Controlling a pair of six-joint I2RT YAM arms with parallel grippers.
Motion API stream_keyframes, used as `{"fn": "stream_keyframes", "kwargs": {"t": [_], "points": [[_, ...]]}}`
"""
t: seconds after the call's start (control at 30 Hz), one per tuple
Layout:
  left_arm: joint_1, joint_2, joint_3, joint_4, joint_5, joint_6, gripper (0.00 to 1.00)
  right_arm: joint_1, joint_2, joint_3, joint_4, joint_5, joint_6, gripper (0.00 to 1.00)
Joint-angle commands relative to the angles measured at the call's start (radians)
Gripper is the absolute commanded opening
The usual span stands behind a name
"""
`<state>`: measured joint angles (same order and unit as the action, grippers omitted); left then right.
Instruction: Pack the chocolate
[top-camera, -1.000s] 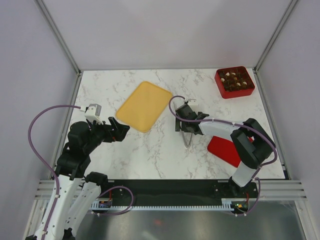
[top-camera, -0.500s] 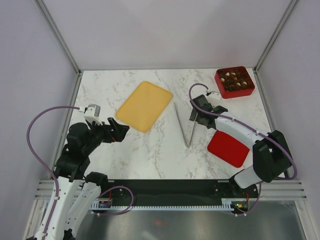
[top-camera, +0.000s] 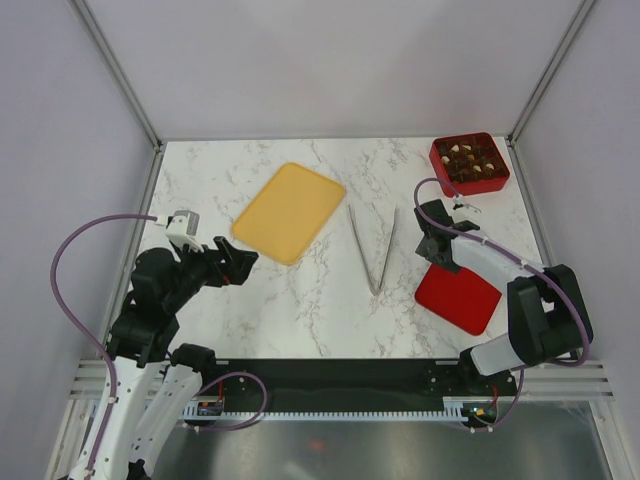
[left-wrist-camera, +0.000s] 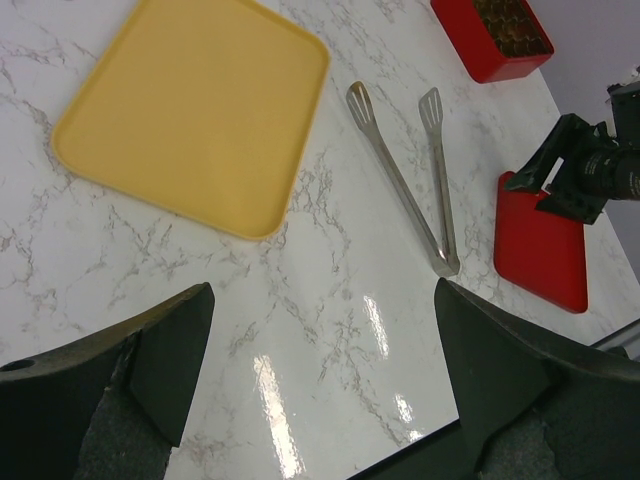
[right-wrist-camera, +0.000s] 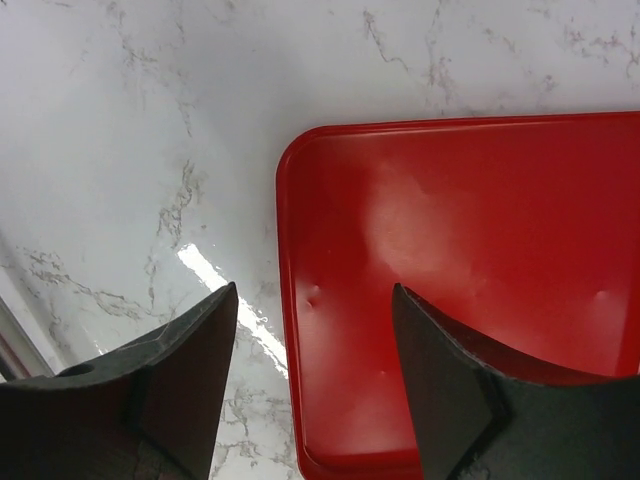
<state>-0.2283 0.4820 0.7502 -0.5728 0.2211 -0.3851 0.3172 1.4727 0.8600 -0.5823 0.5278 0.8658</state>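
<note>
The chocolate (top-camera: 468, 160), small dark brown and cream pieces, sits in the cells of the red gridded box (top-camera: 493, 184) at the far right corner. The box also shows in the left wrist view (left-wrist-camera: 478, 50). My right gripper (top-camera: 438, 255) is open and empty, and hangs over the far-left corner of a flat red lid (top-camera: 460, 300). In the right wrist view the lid (right-wrist-camera: 480, 250) lies between and beyond the open gripper (right-wrist-camera: 310, 300). My left gripper (top-camera: 243, 263) is open and empty, high over the table at the left; it also shows in the left wrist view (left-wrist-camera: 322, 300).
Metal tongs (top-camera: 373, 247) lie spread open on the marble table (top-camera: 300, 310) in the middle, tips pointing away. A yellow-orange tray (top-camera: 289, 211) lies empty left of them. Both show in the left wrist view: tongs (left-wrist-camera: 405, 190), tray (left-wrist-camera: 195, 115). Frame posts stand at the far corners.
My right gripper has let go of the tongs and moved right, from over them to over the red lid. The tongs now lie on the table. The left arm has barely moved.
</note>
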Motion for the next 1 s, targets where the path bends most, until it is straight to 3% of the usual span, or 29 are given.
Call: {"fn": "stream_keyframes", "kwargs": {"t": [0.0, 0.33, 0.43, 0.47, 0.53, 0.73, 0.97], "points": [[0.006, -0.014, 0.0, 0.027, 0.015, 0.022, 1.0, -0.007, 0.017, -0.016, 0.064, -0.032, 0.024, 0.7], [0.006, -0.011, 0.001, 0.027, 0.012, 0.023, 1.0, -0.01, 0.118, -0.03, 0.125, -0.072, 0.03, 0.54], [0.006, -0.014, 0.0, 0.027, 0.012, 0.022, 1.0, -0.01, 0.124, -0.035, 0.13, -0.071, 0.022, 0.36], [0.004, -0.014, 0.001, 0.025, 0.009, 0.023, 1.0, -0.012, 0.123, -0.033, 0.13, -0.069, 0.015, 0.19], [0.006, -0.016, 0.0, 0.025, 0.009, 0.019, 1.0, -0.012, 0.112, -0.024, 0.128, -0.066, -0.019, 0.02], [0.004, 0.039, 0.024, 0.033, 0.082, 0.002, 0.97, -0.013, -0.006, 0.048, 0.052, -0.031, -0.077, 0.0], [0.006, 0.064, 0.047, 0.067, 0.213, -0.098, 0.97, -0.013, -0.181, 0.109, 0.027, -0.146, -0.162, 0.0]]}}
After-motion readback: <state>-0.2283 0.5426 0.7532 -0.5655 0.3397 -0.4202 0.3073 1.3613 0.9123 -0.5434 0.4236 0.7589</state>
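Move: The red lid lies flat under the right hand, its middle about 5 cm back, 6 cm to the right and 4 cm below; the rim nearest the tongs runs almost straight beneath the open fingers. The tongs' middle is some 14 cm to that hand's left and 4 cm ahead, and the red box of chocolates about 29 cm ahead and 13 cm right. From the left hand the lid is roughly 48 cm right, 3 cm ahead and 24 cm down. Down first, about 3.5 cm with a slight drift forward and left, the right hand lowers its open fingers onto the red lid's rim on the tongs' side. They close fully and pinch the rim, then the hand rises with it some 8 cm, easing a little forward as the fingers tip up slightly. The left hand, empty and wide open, shifts about 2 cm right late on. ##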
